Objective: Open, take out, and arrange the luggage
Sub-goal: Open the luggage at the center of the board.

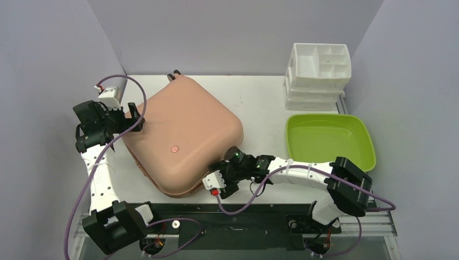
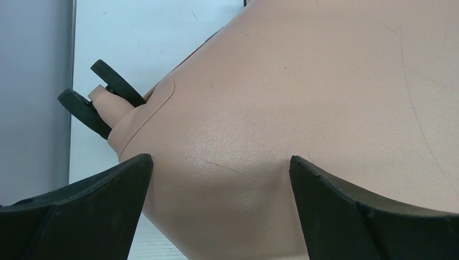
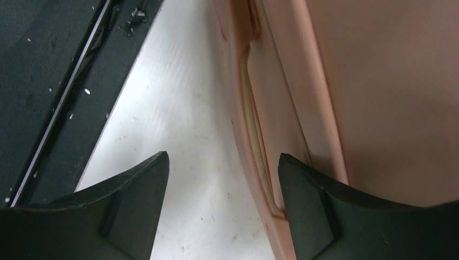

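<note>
The salmon-pink luggage (image 1: 184, 130) lies flat and closed on the white table, its dark wheels (image 2: 89, 111) at the far left corner. My left gripper (image 1: 133, 117) is open wide against the luggage's left rounded corner; in the left wrist view the pink shell (image 2: 303, 81) fills the gap between the black fingers (image 2: 108, 211). My right gripper (image 1: 209, 186) is open at the luggage's near edge. In the right wrist view one of its fingers (image 3: 308, 200) lies over the seam of the shell (image 3: 254, 108), and the other hangs over bare table (image 3: 178, 97).
A lime-green tray (image 1: 330, 140) sits at the right, with stacked white compartmented organizers (image 1: 319, 70) behind it. The black base rail (image 1: 243, 216) runs along the near table edge, close to my right gripper. Grey walls enclose the left, back and right.
</note>
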Tool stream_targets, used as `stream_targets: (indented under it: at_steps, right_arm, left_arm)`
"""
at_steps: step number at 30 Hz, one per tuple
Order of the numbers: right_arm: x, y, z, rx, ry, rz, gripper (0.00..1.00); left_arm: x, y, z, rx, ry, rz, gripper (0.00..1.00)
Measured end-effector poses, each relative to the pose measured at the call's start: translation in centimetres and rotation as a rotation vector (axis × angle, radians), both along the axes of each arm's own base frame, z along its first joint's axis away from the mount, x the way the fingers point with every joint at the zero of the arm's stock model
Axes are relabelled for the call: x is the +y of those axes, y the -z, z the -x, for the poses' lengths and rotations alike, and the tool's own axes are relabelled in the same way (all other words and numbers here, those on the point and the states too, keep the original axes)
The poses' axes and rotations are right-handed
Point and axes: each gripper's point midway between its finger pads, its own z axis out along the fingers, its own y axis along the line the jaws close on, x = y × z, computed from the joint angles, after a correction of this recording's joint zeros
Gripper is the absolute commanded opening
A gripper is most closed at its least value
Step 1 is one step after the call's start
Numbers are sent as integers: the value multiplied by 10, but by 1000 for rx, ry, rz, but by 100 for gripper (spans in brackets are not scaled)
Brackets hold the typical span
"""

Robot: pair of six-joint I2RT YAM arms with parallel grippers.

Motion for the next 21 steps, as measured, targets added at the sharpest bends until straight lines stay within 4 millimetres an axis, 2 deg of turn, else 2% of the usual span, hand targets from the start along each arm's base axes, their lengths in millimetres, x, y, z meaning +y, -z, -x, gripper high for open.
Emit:
stream_targets:
  at_steps: [2, 3, 4, 5, 7, 11, 14, 16, 19, 21]
  right_arm:
    - [8, 7, 4, -5, -21, 9, 54]
    - [11, 9, 6, -7, -28, 13, 39]
    - [14, 12, 6, -13, -34, 20, 31]
    - [17, 14, 4, -30, -40, 25, 17]
    - [22, 11, -5, -72, -35, 23, 6]
    - [19, 8, -13, -79, -61, 39, 0]
    - [4, 7, -25, -69, -74, 62, 0]
    - [-15, 6, -42, -71, -54, 91, 0]
    - [-54, 6, -77, -81, 8, 133, 1]
    - [-75, 3, -100, -92, 49, 145, 13]
  left_arm:
    - [0, 0, 0, 0, 0, 2, 96]
    - [0, 0, 0, -1, 1, 3, 96]
    - [0, 0, 0, 0, 2, 3, 96]
    - [0, 0, 0, -1, 2, 3, 96]
    - [0, 0, 0, -1, 2, 2, 96]
    - [2, 0, 1, 0, 1, -1, 96]
    - [4, 3, 0, 7, 0, -3, 96]
    - [5, 7, -2, 20, 0, 2, 96]
    - [9, 7, -9, 27, 3, 6, 96]
    - [12, 8, -14, 34, 1, 8, 96]
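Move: The thin strip on the side of the luggage's lower half lies about 2 cm to the right gripper's left, 1 cm ahead and 1 cm below. The luggage's middle is some 12 cm ahead, 10 cm left and 3 cm up; the green tray is about 9 cm ahead, 38 cm right and 7 cm below. From the left gripper, the strip lies roughly 15 cm back, 17 cm right and 16 cm lower. Reach the right gripper about 2 cm left, shut its fingers to pinch the thin side strip, then drag the strip forward and right, each by about 9 cm, staying nearly level. Keep the left gripper open at the luggage's far-left part, seeming to bear on the shell, and let it shift about 2 cm forward and left. ##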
